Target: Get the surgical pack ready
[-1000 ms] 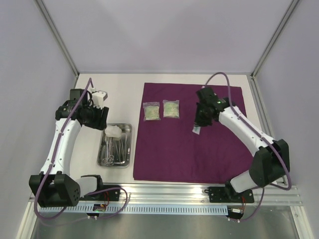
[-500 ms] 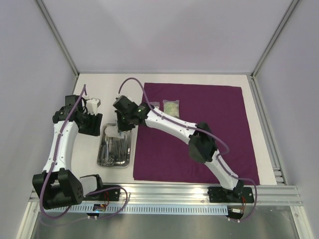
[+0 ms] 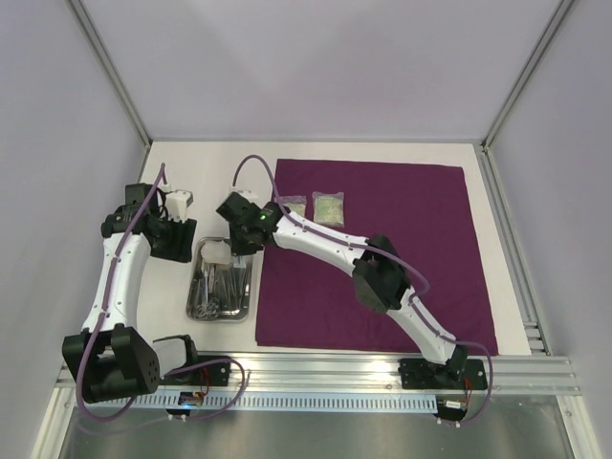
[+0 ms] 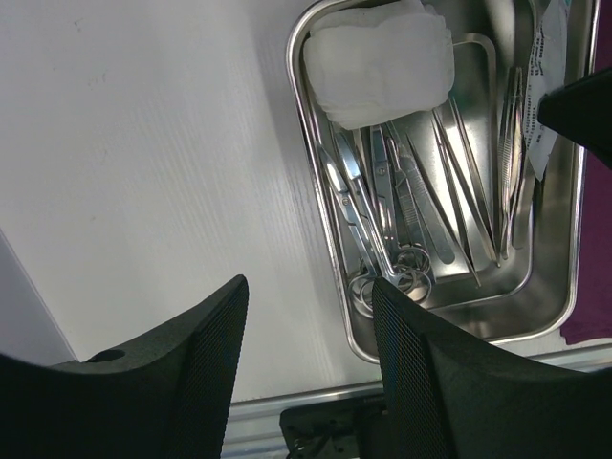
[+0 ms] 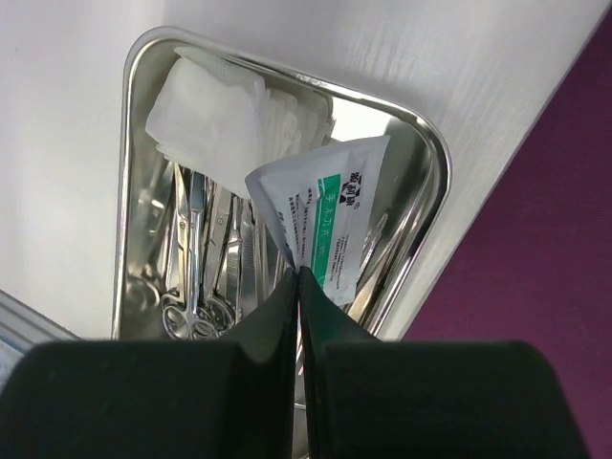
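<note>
The purple sheet [image 3: 402, 277] lies flat on the table. Left of it stands the steel tray [image 3: 191, 298] with scissors [image 4: 375, 222], tweezers [image 4: 461, 196] and a white gauze pad [image 4: 382, 59] in it. My right gripper [image 5: 296, 273] reaches across the sheet and hangs over the tray's far end [image 5: 438, 158], shut on a white packet with a green stripe [image 5: 327, 212]. The packet's lower end dips into the tray. My left gripper [image 4: 308, 287] stands open and holds nothing, over the bare table left of the tray. A clear packet [image 3: 329, 207] lies on the sheet's far part; another [image 3: 295, 200] is partly hidden by the right arm.
The right arm [image 3: 325, 244] stretches diagonally over the sheet. White walls and metal posts close the table on three sides. An aluminium rail [image 3: 316, 368] runs along the near edge.
My right arm has swung from the sheet's right side across to the tray, carrying the packet. The left gripper has moved only a little.
</note>
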Controlling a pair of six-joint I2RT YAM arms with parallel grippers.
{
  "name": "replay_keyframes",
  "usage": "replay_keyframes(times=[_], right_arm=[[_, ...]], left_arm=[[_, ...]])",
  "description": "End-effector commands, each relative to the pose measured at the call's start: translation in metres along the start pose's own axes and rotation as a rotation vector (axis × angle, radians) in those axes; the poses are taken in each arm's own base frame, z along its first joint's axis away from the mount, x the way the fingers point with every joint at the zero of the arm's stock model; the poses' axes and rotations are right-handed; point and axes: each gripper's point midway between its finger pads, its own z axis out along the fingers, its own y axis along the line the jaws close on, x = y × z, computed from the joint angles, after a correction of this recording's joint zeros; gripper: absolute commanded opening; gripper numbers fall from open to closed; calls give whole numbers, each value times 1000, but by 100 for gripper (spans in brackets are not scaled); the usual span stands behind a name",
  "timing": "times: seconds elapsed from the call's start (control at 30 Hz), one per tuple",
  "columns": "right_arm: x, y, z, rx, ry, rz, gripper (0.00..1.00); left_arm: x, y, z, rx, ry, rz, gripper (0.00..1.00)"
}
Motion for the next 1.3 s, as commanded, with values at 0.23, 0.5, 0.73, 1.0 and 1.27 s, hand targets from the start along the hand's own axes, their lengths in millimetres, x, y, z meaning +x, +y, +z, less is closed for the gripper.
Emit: replay_keyframes(times=[0.23,0.5,0.73,1.0,1.27], right_arm=[[-1,-18,27,106,-36,33,0],[11,-19,40,103,2,91,7],[-2,-1,32,30,-33,91,28],[-43,30,-12,-95,-147,23,31],[-93,-39,-60,-26,-264,39,40]], left_arm=[[-3,-1,-2,10,-23,9,64],[-4,0,-2,10,-23,15,64],[-6,-2,-2,21,-20,9,64],[-9,-4,-2,41,-19,2,64],[-11,-7,-6,50,-39,13,64]])
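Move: Nearly straight below the right hand, some 7 cm down, is the far right part of the steel tray, where the blade packet already in its fingers is to go. The white gauze stack lies about 7 cm left of the hand and 1 cm ahead, and the tweezers 7 cm back and 3 cm left, both in the tray. The nearer gauze bag is roughly 12 cm ahead and 12 cm right. From the left hand, the packet's spot is about 4 cm ahead, 16 cm right and 12 cm down. Lowering the still-pinched blade packet some 5.5 cm into the tray's far right part, the right hand stays there while its fingers open and let go. It then lifts clear, slowly at first and then fast, about 8 cm up, swinging forward and right at the end towards the nearer gauze bag with fingers open. ##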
